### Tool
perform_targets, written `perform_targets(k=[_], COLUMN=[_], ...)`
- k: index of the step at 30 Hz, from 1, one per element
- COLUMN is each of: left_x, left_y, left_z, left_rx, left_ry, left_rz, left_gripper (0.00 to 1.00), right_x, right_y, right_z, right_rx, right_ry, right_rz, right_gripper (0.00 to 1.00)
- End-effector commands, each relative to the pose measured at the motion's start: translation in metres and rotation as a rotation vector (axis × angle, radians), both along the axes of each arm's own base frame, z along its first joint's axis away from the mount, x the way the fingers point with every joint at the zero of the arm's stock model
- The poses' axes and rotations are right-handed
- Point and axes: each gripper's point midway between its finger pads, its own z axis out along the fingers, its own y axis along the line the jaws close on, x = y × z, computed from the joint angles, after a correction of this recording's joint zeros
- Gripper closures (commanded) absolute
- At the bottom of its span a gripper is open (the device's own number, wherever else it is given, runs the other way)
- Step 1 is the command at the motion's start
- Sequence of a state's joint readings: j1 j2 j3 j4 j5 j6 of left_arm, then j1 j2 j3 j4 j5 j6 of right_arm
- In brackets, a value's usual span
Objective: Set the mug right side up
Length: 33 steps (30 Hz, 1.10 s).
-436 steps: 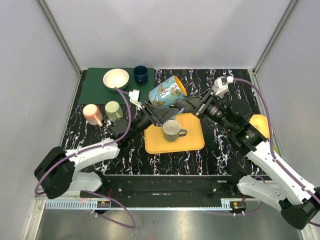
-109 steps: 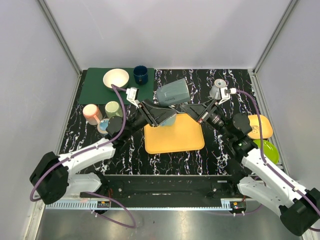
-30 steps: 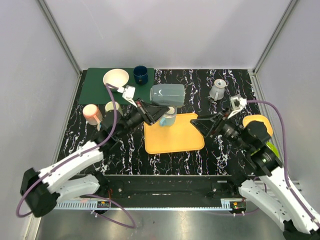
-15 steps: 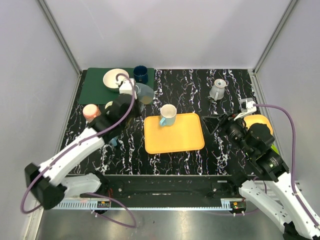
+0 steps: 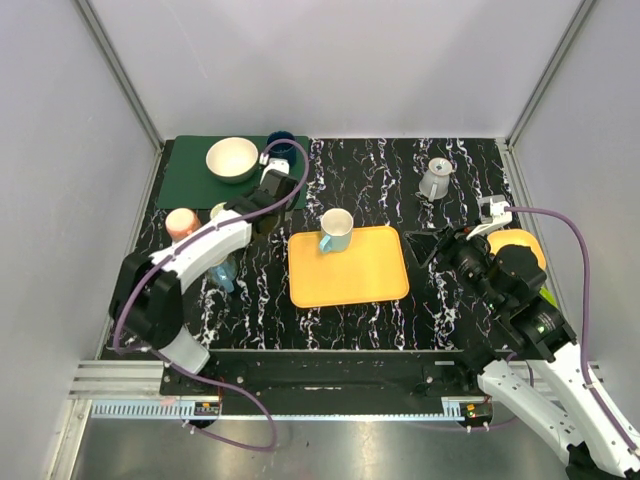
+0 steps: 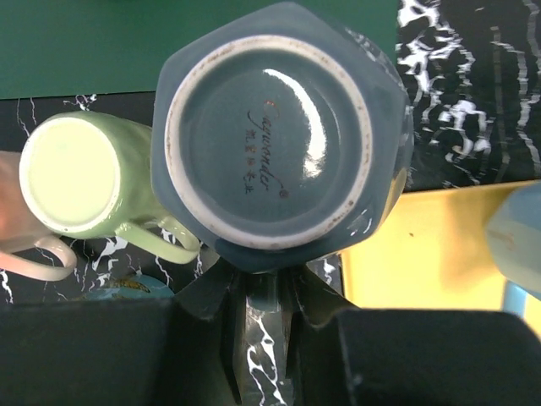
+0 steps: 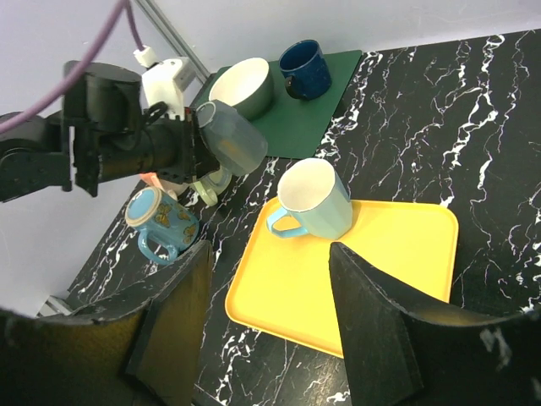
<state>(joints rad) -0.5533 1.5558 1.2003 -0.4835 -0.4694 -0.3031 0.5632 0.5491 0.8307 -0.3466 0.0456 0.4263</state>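
A grey-blue mug (image 6: 270, 144) hangs in my left gripper (image 6: 264, 279), which is shut on its handle. Its unglazed base ring faces the left wrist camera, so the mouth points down toward the table. From the right wrist view this mug (image 7: 230, 135) is at the front edge of the green mat (image 7: 313, 118), tilted. In the top view my left gripper (image 5: 268, 195) covers it. My right gripper (image 7: 269, 330) is open and holds nothing, hovering off the right side of the yellow tray (image 5: 350, 285).
A light blue mug (image 5: 336, 230) stands upright on the tray. Green mug (image 6: 72, 173) and pink mug (image 5: 183, 222) sit upside down at left, beside a butterfly mug (image 7: 161, 222). A bowl (image 5: 232, 158) and navy mug (image 7: 303, 61) are on the mat; a grey mug (image 5: 436, 180) and plates (image 5: 520, 245) are at right.
My left arm has swung the grey-blue mug from above the tray's back edge to the left, by the green mat, turning its base up. My right arm drew back to the right.
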Motion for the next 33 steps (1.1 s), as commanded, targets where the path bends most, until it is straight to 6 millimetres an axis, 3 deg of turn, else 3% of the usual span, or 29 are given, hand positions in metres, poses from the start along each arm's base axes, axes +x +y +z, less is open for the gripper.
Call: perform_targets(k=[1,12,19,20,22,25,28,30,33], left_x=[0.038,0.043,0.039,0.037,0.033,0.027,0.021,0.017,0.005], left_y=[0.007,0.027,0.032,0.033,0.030,0.031,0.032,0.033,0.018], left_z=[0.025,-0.054,-0.071,-0.073,-0.077,-0.075,-0.059,-0.034,0.009], left_rx=[0.014,0.020,0.013,0.011,-0.006,-0.021,-0.036,-0.041,-0.045], left_ry=[-0.115,0.033,0.077,0.087,0.103,0.103,0.072,0.025,-0.054], left_rz=[0.065,0.158,0.170,0.170,0.167,0.170,0.174,0.162,0.093], left_gripper=[1.00,1.00,1.00,0.98,0.80,0.51,0.40,0.37,0.34], right_x=[0.006,0.007,0.009,0.009,0.011,0.010,0.011,0.011,0.011], right_y=[-0.003,-0.003,-0.002,-0.002,-0.002,-0.001,-0.002,-0.002,-0.004], right_z=[0.005,-0.001,-0.003,-0.004,-0.005,-0.004,-0.003,-0.001,-0.001], right_rx=[-0.012,-0.019,-0.024,-0.025,-0.030,-0.032,-0.034,-0.033,-0.041], right_ry=[-0.033,-0.027,-0.021,-0.020,-0.017,-0.020,-0.023,-0.027,-0.029], right_rz=[-0.030,-0.030,-0.031,-0.033,-0.034,-0.029,-0.033,-0.035,-0.039], right_gripper=[0.37,0.37,0.37,0.37,0.37,0.37,0.36,0.37,0.37])
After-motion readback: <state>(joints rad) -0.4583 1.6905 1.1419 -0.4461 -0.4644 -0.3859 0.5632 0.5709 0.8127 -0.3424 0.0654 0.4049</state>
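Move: Ahead of the left hand, which already holds the upside-down grey mug by its handle, the bare spot for it lies some 8 cm out, 5 cm to the left and 9 cm below. The green mug stands about 9 cm left of that spot and level with it; the patterned blue mug is roughly 10 cm left of the hand and 3 cm back. From the idle right hand the spot is about 22 cm ahead, 38 cm left and 27 cm below. Lowering the grey mug bottom-up, the left hand sinks about 9 cm while easing some 4 cm left and 2 cm forward, tipping and turning counter-clockwise by roughly 10 degrees each, to the marble short of the green mat. There the fingers open wide off the handle, and the hand starts back and up by about 2 cm. ##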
